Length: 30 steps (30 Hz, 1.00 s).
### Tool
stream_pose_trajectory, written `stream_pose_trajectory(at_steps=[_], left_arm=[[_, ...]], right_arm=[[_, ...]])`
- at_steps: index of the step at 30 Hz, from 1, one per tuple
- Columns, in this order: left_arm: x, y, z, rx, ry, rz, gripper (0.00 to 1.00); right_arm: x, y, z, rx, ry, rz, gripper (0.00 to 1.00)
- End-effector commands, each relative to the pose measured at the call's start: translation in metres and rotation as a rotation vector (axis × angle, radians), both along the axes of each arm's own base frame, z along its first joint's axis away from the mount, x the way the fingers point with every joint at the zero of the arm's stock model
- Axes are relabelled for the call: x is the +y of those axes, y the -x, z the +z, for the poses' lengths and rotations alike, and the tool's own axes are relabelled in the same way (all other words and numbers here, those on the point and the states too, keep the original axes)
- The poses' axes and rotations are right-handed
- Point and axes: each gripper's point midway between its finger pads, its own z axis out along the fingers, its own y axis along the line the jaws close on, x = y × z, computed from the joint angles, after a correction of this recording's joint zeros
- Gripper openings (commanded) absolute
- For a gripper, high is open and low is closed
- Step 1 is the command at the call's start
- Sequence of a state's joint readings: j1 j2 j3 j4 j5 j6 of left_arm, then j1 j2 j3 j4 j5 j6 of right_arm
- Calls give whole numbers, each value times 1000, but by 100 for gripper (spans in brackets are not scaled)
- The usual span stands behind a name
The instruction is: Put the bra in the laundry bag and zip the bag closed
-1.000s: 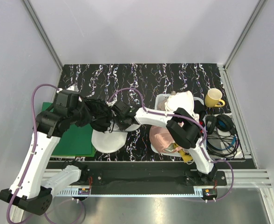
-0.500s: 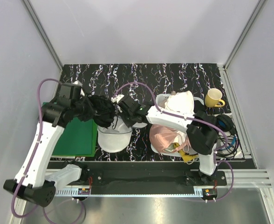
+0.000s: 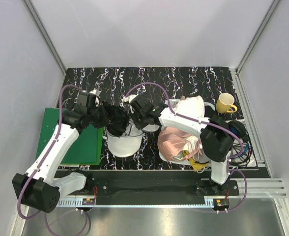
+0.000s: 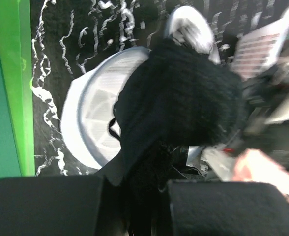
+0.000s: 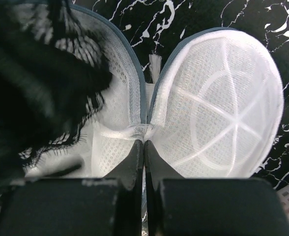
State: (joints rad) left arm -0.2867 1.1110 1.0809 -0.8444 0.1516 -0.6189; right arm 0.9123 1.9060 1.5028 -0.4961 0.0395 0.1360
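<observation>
The black bra [image 3: 116,120] hangs bunched from my left gripper [image 3: 101,116], which is shut on it, over the open mouth of the white mesh laundry bag [image 3: 125,143]. In the left wrist view the bra [image 4: 184,93] covers most of the bag [image 4: 88,118], and my left gripper [image 4: 144,196] clamps its fabric. My right gripper [image 3: 134,125] holds the bag up by its rim. The right wrist view shows my right gripper [image 5: 143,141] pinched on the mesh where the two halves meet. There the ribbed round panel [image 5: 223,108] lies to the right and the bra [image 5: 31,98] enters the left half.
A green mat [image 3: 78,142] lies under the left arm. To the right are a white basket [image 3: 170,104] with a white cloth [image 3: 191,105], a shiny pink garment [image 3: 173,145], a yellow mug [image 3: 225,103], and black headphones with cables [image 3: 235,140].
Both arms have moved right, the right one also a little farther from the bases. The bag now hangs open from the right gripper, and the bra has come over its mouth.
</observation>
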Motion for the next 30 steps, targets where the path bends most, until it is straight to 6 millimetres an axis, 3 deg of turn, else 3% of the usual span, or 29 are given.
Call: stream_pose_trajectory(at_steps=[1, 9, 16, 22, 24, 29, 30], left_arm=[[0, -30, -4, -209, 5, 8, 0], [-7, -46, 6, -334, 18, -27, 0], [-14, -56, 34, -545, -56, -212, 0], [-38, -29, 1, -545, 20, -416, 0], [-41, -18, 2, -571, 55, -436, 0], [-40, 2, -16, -593, 78, -444, 0], [-39, 0, -8, -627, 77, -441, 0]], right_arm=[[11, -6, 39, 31, -168, -16, 0], [20, 1, 44, 123, -249, 8, 0], [26, 15, 46, 212, -309, 103, 0], [18, 15, 57, 279, -373, 115, 0], [15, 15, 57, 299, -383, 107, 0], [18, 20, 66, 353, -431, 123, 0], [20, 24, 71, 368, -449, 140, 0]])
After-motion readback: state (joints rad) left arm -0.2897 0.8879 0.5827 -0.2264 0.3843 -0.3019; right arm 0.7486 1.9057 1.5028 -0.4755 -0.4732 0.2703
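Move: The left hand, already holding the black bra, has the laundry bag's open pouch about 7 cm to its right, 4 cm back and some 12 cm below; the green folder lies about 18 cm to its left, 8 cm back and 18 cm down. The right hand, pinching the bag's rim beside the flap, has the pouch about 6 cm to its left and 3 cm back, slightly lower, and the white mesh flap some 6 cm to its right, level with it in reach. Down first, about 4.5 cm, then forward and up, then back and down again, the left hand works the held bra towards the pouch mouth, ending lower and slightly to the right, its fingers tilting up to point more forward and swinging clockwise. The right hand keeps its pinch on the rim, rising about 2 cm while its wrist rolls and tips some 30 degrees. ##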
